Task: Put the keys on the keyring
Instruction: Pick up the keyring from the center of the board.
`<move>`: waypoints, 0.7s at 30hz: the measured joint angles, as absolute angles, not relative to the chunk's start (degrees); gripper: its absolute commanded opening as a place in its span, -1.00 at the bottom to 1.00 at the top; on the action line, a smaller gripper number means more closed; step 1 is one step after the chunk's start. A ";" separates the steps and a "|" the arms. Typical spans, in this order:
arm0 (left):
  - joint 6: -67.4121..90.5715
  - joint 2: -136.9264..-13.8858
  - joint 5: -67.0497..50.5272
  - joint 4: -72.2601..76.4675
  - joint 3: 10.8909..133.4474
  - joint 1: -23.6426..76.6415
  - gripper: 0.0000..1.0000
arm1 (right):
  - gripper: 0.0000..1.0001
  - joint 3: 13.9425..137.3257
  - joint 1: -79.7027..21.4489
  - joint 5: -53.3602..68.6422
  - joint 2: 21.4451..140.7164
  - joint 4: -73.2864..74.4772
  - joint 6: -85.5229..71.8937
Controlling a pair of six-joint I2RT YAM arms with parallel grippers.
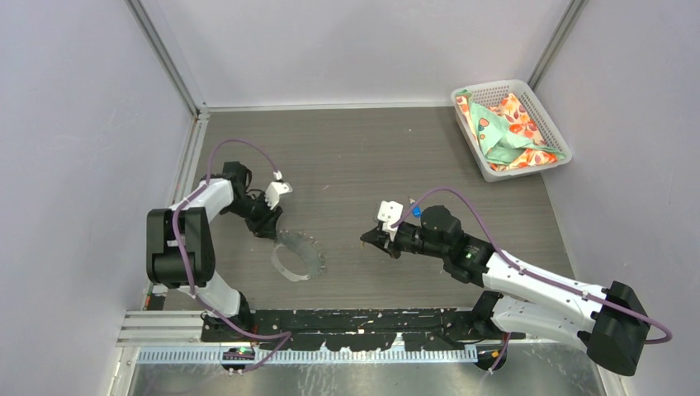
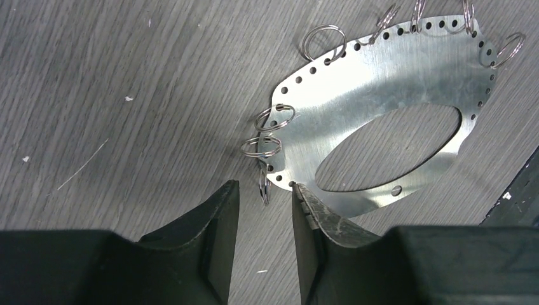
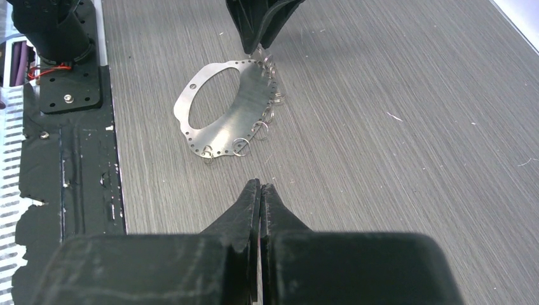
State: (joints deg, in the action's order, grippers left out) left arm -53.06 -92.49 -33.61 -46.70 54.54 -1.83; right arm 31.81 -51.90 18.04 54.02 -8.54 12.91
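Observation:
A blue-headed key lies on the table behind my right gripper. A flat shiny metal plate [image 2: 356, 108] with an oval cut-out lies on the table [image 1: 309, 247], right of my left arm. Several small split keyrings [image 2: 274, 117] hang from holes along its rim [image 3: 241, 147]. My left gripper [image 2: 264, 184] points down at the plate's edge [image 1: 268, 229], open with a narrow gap. One small ring [image 2: 264, 192] stands just beyond its fingertips and is not pinched. My right gripper [image 3: 260, 183] hovers over bare table to the plate's right [image 1: 371, 239], shut on a small brass-coloured key.
A white basket [image 1: 495, 87] holding a patterned cloth [image 1: 508, 124] sits at the back right corner. A black mounting rail [image 1: 355, 322] runs along the near edge. Grey walls close in the left and right sides.

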 measured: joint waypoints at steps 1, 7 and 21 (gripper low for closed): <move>-53.39 -92.51 -33.56 -46.81 54.54 -1.65 -0.32 | -0.98 31.81 -51.90 18.02 54.02 -8.51 12.91; -55.55 -92.47 -32.69 -46.00 53.17 -0.64 -0.76 | -0.98 31.83 -51.90 17.50 54.00 -8.49 12.93; -63.26 -78.59 -33.45 -50.46 56.62 5.28 -1.00 | -0.98 32.40 -51.90 10.74 56.29 -7.18 8.10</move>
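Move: The small wire ring at the end of the steel keyring plate lies just beyond the left fingertips, about 2 cm below, 1 cm back and 1 cm to the right. From that hand the plate's middle is some 5 cm back and 7 cm right, and the next two wire rings are about 3 cm right, level fore and aft, all about 2 cm below. From the right hand, the end ring lies about 22 cm left, 7 cm ahead and 17 cm below. The keyring's end wire ring is pinched as the left hand eases back and down about 2 cm, slightly right, while its half-open fingers shut fully; then the hand lifts it some 8 cm, drawing forward and a little right, the fingertips tilting up and the hand turning clockwise, about 20 degrees in all. Late on, the right hand, fingers still shut, starts forward and down by about 2 cm. ##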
